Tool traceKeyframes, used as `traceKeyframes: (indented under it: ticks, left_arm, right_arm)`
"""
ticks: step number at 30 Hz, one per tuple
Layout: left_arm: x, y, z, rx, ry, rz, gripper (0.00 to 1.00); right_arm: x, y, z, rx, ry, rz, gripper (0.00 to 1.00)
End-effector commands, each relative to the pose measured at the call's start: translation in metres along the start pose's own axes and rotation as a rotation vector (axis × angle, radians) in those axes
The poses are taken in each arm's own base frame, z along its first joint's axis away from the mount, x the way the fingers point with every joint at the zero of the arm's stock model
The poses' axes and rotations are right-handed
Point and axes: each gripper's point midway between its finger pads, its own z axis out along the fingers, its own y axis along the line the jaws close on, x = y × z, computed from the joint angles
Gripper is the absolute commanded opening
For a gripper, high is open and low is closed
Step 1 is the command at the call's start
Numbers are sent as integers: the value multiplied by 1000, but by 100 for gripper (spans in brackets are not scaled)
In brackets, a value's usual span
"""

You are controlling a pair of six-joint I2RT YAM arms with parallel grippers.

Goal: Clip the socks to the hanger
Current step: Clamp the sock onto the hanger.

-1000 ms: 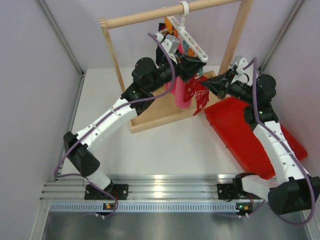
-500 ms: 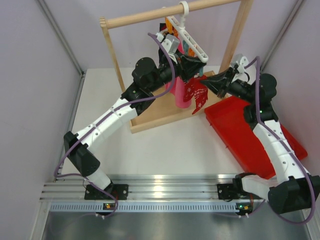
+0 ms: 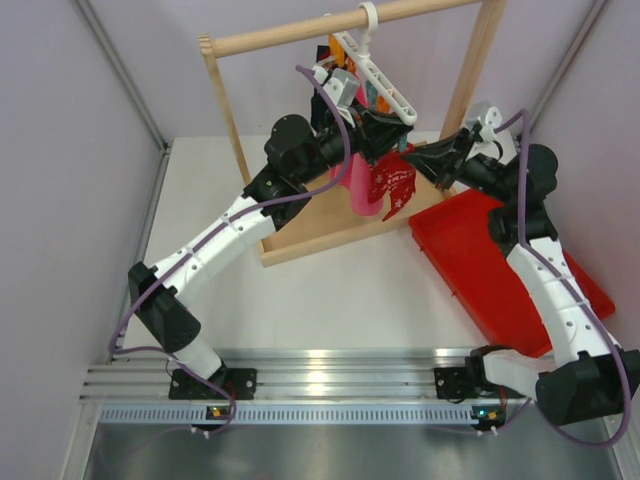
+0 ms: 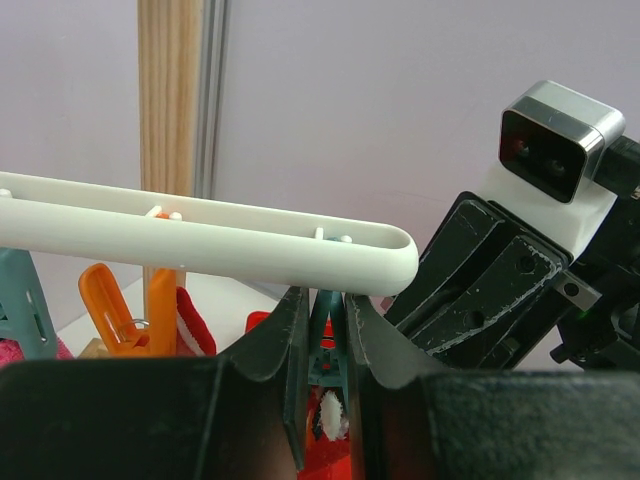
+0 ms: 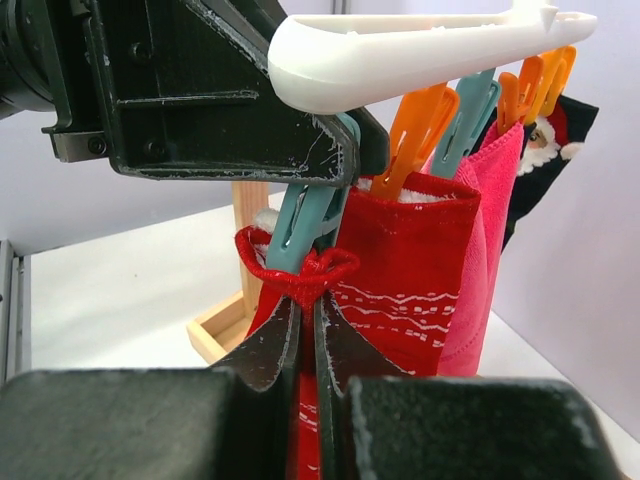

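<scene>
The white hanger [image 3: 385, 85] hangs by its hook from the wooden rail. My left gripper [image 4: 326, 312] is shut on the teal end clip [image 4: 328, 335] just under the hanger bar [image 4: 200, 235], squeezing it. My right gripper [image 5: 307, 320] is shut on a red sock [image 5: 300, 272] and holds its bunched cuff against the lower jaws of that teal clip [image 5: 305, 225]. The second red sock [image 5: 410, 260] hangs from an orange clip [image 5: 415, 130] beside it. In the top view the held sock [image 3: 392, 185] hangs between both grippers.
A pink cloth [image 5: 490, 220] and a black cloth [image 5: 555, 150] hang from further clips. The wooden rail frame [image 3: 300, 35] stands on its base [image 3: 320, 235] mid-table. A red tray [image 3: 500, 270] lies on the right under my right arm.
My right gripper has moved up a little with the sock, bringing its cuff to the teal end clip. The left gripper has stayed at the hanger.
</scene>
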Motion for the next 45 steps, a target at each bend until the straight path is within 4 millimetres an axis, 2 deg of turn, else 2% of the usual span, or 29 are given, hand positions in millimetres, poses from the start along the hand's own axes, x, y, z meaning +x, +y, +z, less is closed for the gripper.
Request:
traceKeyframes:
  ticks: [1, 7, 8, 9, 11, 12, 15, 16, 18, 22, 25, 26, 28, 29, 30, 31, 32, 33, 34, 35, 36, 37, 39, 41, 42, 43, 45]
  left_arm:
    - [4, -11, 0, 46, 22, -27, 0]
    - [4, -11, 0, 44, 23, -28, 2]
    - [5, -10, 0, 39, 24, -29, 5]
    - [2, -11, -1, 40, 20, -29, 15]
    - [2, -9, 0, 33, 18, -30, 22]
    - [1, -9, 0, 29, 15, -28, 31]
    - [-3, -7, 0, 19, 8, -27, 41]
    - [-6, -8, 0, 19, 3, -24, 48]
    - [-10, -9, 0, 19, -3, -19, 50]
    - [-21, -10, -2, 11, -24, -1, 62]
    - [-27, -15, -8, 21, -22, 5, 68]
    - [-32, -19, -12, 25, -27, 8, 75]
    - [-33, -22, -20, 20, -17, 3, 79]
    - [-33, -22, -24, 15, -13, 4, 83]
    - [-24, -20, -28, 3, 7, -2, 85]
    - [-32, -23, -36, -4, -5, 12, 87]
    - [-30, -21, -41, -23, 4, 15, 89]
    - [-21, -16, -45, -41, 24, 14, 93]
    - [-27, -18, -53, -48, 17, 33, 93]
    - [-23, -15, -58, -74, 33, 32, 94]
    - [-14, -10, -63, -91, 57, 32, 95]
    - [-17, -11, -70, -99, 62, 48, 98]
    - [-2, -4, -81, -130, 128, 52, 98]
    - [2, -2, -92, -149, 160, 73, 98]
    - [17, 2, -100, -162, 218, 75, 98]
    - [17, 3, -107, -166, 237, 110, 98]
    - [35, 10, -121, -195, 329, 116, 98]
  right_arm:
    - [-39, 9, 6, -33, -86, -80, 0]
    - [-42, 10, 6, -40, -89, -84, 0]
    - [-42, 9, 6, -38, -89, -85, 0]
    - [-41, 10, 6, -42, -85, -85, 0]
    - [-40, 10, 6, -39, -81, -88, 0]
    - [-40, 10, 6, -39, -79, -93, 0]
    - [-38, 9, 6, -36, -72, -94, 0]
    - [-37, 8, 5, -31, -69, -91, 0]
    - [-36, 8, 6, -29, -68, -88, 0]
    - [-36, 5, 6, -12, -70, -88, 0]
    - [-36, 1, 6, 4, -66, -84, 0]
    - [-35, 0, 7, 8, -62, -82, 0]
    - [-30, -4, 6, 27, -42, -80, 0]
    - [-27, -6, 5, 36, -33, -77, 0]
    - [-24, -7, 4, 46, -20, -84, 0]
    - [-22, -10, 3, 62, -14, -85, 0]
    - [-21, -12, 2, 71, -9, -87, 0]
    - [-20, -13, 1, 80, -4, -91, 0]
    - [-16, -15, 0, 87, 10, -83, 0]
    - [-14, -16, 0, 94, 20, -84, 0]
    - [-10, -18, -1, 104, 31, -81, 3]
    - [-5, -22, -2, 125, 50, -65, 7]
    - [1, -24, -4, 142, 72, -45, 27]
    - [9, -29, -7, 168, 103, -14, 46]
    - [11, -29, -8, 172, 109, -8, 49]
    - [12, -30, -11, 183, 115, -3, 52]
    - [14, -28, -16, 197, 130, 11, 59]
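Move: The left fingers keep the teal clip at the hanger's near end squeezed open, its middle about 2 cm below their pads; the second red sock's cuff is some 6 cm below them. The orange clip, with the first red sock in it, is about 5 cm ahead and 3 cm left of the left hand, roughly 2 cm below it. The right hand already pinches the cuff, with the teal clip about 4 cm above and 1 cm left. While the right hand holds the red cuff still in the teal clip's jaws, the left fingers spread wide to let the clip shut, sinking 1 cm, then draw off left about 8 cm, also back and down. As the left leaves, the right eases forward and down some 3 cm each, turns slightly clockwise, and opens to release the cuff. ##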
